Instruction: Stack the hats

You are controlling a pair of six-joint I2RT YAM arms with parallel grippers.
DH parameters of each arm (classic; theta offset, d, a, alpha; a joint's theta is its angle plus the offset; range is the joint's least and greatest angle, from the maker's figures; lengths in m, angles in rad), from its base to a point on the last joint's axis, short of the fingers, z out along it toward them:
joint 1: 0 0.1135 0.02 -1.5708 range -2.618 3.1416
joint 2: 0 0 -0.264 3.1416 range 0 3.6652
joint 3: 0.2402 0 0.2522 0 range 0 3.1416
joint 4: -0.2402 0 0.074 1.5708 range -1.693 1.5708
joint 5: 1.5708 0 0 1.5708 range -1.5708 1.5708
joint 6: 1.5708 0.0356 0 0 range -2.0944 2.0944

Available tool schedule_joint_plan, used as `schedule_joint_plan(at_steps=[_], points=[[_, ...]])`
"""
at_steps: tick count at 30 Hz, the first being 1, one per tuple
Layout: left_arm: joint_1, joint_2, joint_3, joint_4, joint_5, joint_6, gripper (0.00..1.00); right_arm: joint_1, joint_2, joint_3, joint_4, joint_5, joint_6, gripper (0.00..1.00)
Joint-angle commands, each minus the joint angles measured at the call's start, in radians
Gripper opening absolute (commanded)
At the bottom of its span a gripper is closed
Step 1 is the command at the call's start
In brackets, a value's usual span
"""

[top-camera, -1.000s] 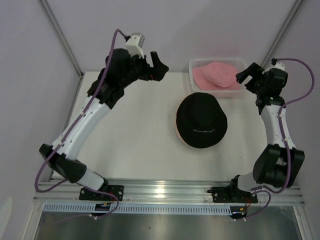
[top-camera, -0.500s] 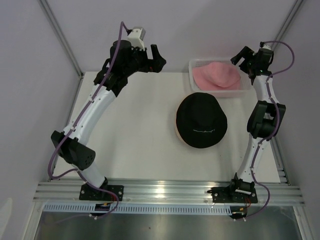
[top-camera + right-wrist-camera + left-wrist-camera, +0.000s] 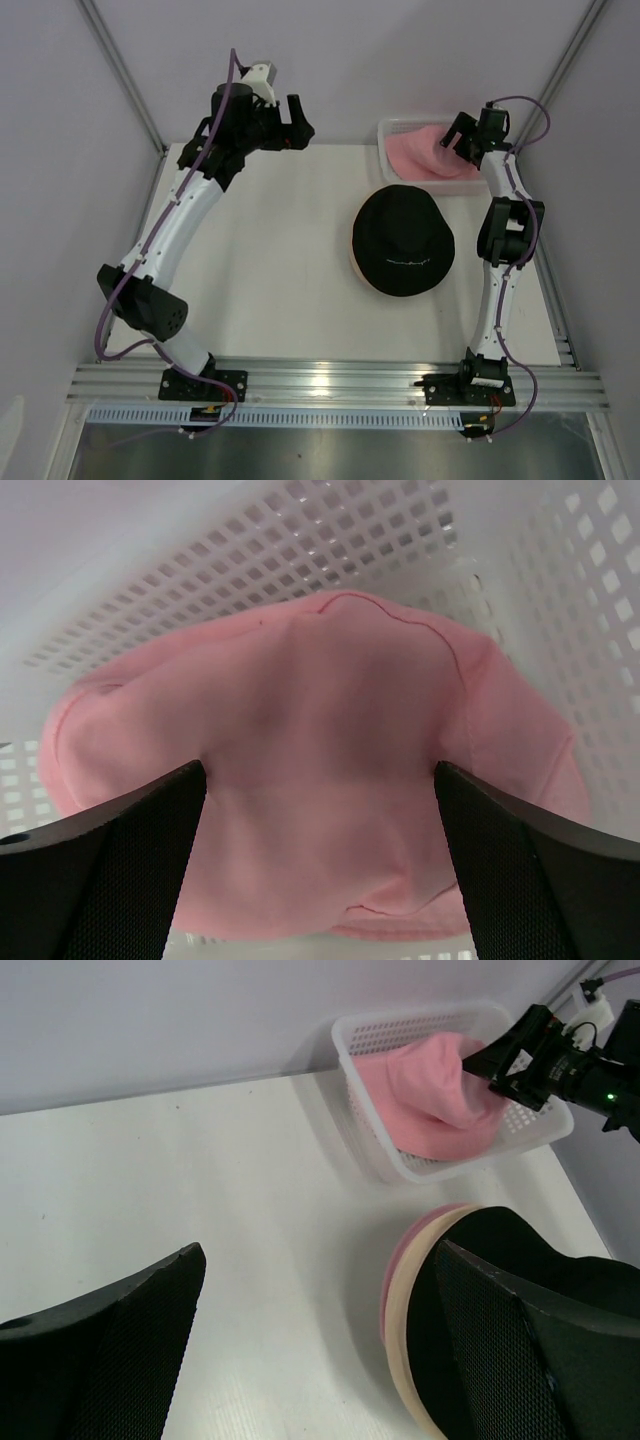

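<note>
A black hat point(image 3: 403, 242) with small white lettering tops a pile on the table. Under it show a beige brim point(image 3: 405, 1360) and a pink brim point(image 3: 388, 1290). Another pink hat point(image 3: 310, 770) lies in the white perforated bin point(image 3: 385, 130) at the back right. My right gripper point(image 3: 450, 140) is down in the bin, open, with its fingers point(image 3: 100, 880) just short of that hat's crown. My left gripper point(image 3: 300, 118) hangs open and empty above the back left of the table, well clear of the pile.
The bin point(image 3: 350, 1050) stands against the back wall, just behind the pile. Metal frame posts point(image 3: 125, 75) rise at the back corners. The right arm point(image 3: 497, 225) stretches upright along the table's right side.
The right arm has reached out and brought its gripper left and down over the pink hat in the bin. The left gripper has drifted a little left and back.
</note>
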State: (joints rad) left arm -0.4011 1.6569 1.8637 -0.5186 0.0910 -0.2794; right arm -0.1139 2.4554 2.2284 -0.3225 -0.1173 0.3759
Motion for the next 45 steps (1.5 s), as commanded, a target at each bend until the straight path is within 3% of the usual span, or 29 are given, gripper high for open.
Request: schedule_joint_plan(at_steps=[1,4,11,16,24,28,29,31,32,33,34,35,40,45], points=[[0.039,-0.031,-0.006,0.000,0.029,-0.020,1.00,-0.003,-0.009,0.025,-0.046,0.074,-0.057,0.99],[0.056,-0.019,-0.012,0.005,0.067,-0.050,0.99,-0.004,0.019,0.048,-0.056,0.047,-0.034,1.00],[0.059,-0.006,-0.005,-0.004,0.131,-0.072,0.99,0.020,-0.016,0.001,0.140,-0.140,0.156,0.96],[0.059,-0.005,-0.001,-0.012,0.159,-0.070,0.99,0.072,-0.078,-0.038,0.195,-0.108,0.152,0.98],[0.062,-0.022,-0.021,-0.024,0.136,-0.035,0.99,0.151,-0.067,0.005,0.083,0.014,0.005,0.97],[0.068,-0.031,-0.034,-0.027,0.125,-0.032,1.00,0.161,-0.046,0.027,0.004,0.089,-0.052,0.76],[0.070,-0.034,-0.038,-0.027,0.125,-0.032,0.99,0.161,-0.044,0.034,-0.007,0.111,-0.058,0.61],[0.074,-0.040,-0.044,-0.027,0.124,-0.029,0.99,0.161,-0.052,0.040,-0.024,0.185,-0.081,0.48],[0.076,-0.042,-0.043,-0.027,0.122,-0.029,0.99,0.161,-0.053,0.048,-0.026,0.198,-0.095,0.33],[0.077,-0.042,-0.044,-0.026,0.121,-0.026,1.00,0.161,-0.055,0.057,-0.026,0.224,-0.106,0.24],[0.077,-0.043,-0.046,-0.026,0.121,-0.024,1.00,0.161,-0.055,0.068,-0.035,0.232,-0.126,0.06],[0.077,-0.043,-0.046,-0.024,0.121,-0.023,0.99,0.161,-0.055,0.104,-0.041,0.234,-0.132,0.00],[0.081,-0.029,-0.025,-0.015,0.124,-0.004,0.99,0.161,-0.088,0.214,-0.073,0.170,-0.137,0.00],[0.081,0.038,0.122,-0.076,0.154,0.025,1.00,0.164,-0.223,0.260,-0.064,0.062,-0.144,0.00]])
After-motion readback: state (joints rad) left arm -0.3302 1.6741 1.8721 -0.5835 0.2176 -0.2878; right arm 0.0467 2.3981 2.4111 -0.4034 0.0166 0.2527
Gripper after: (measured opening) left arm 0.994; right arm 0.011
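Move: Inside the white basket the pink hat lies to the right hand's left, its middle about 8 cm over, practically level in reach and roughly 4 cm below. The basket's own middle is some 6 cm left of the hand and a few centimetres lower. The black hat, topping the finished stack, sits about 27 cm back and 21 cm left. From the left hand, the pink hat is around 21 cm ahead, 44 cm right and 29 cm below. Sliding left about 10 cm across the pink hat, the right hand rises slightly, then dips back to its starting height. There its open fingers shut and pinch a fold of the hat's cloth toward its right side, easing back some 2 cm right as they close. It then lifts nearly straight up about 10 cm, its left side dipping some 10 degrees and the fingertips tilting up. ##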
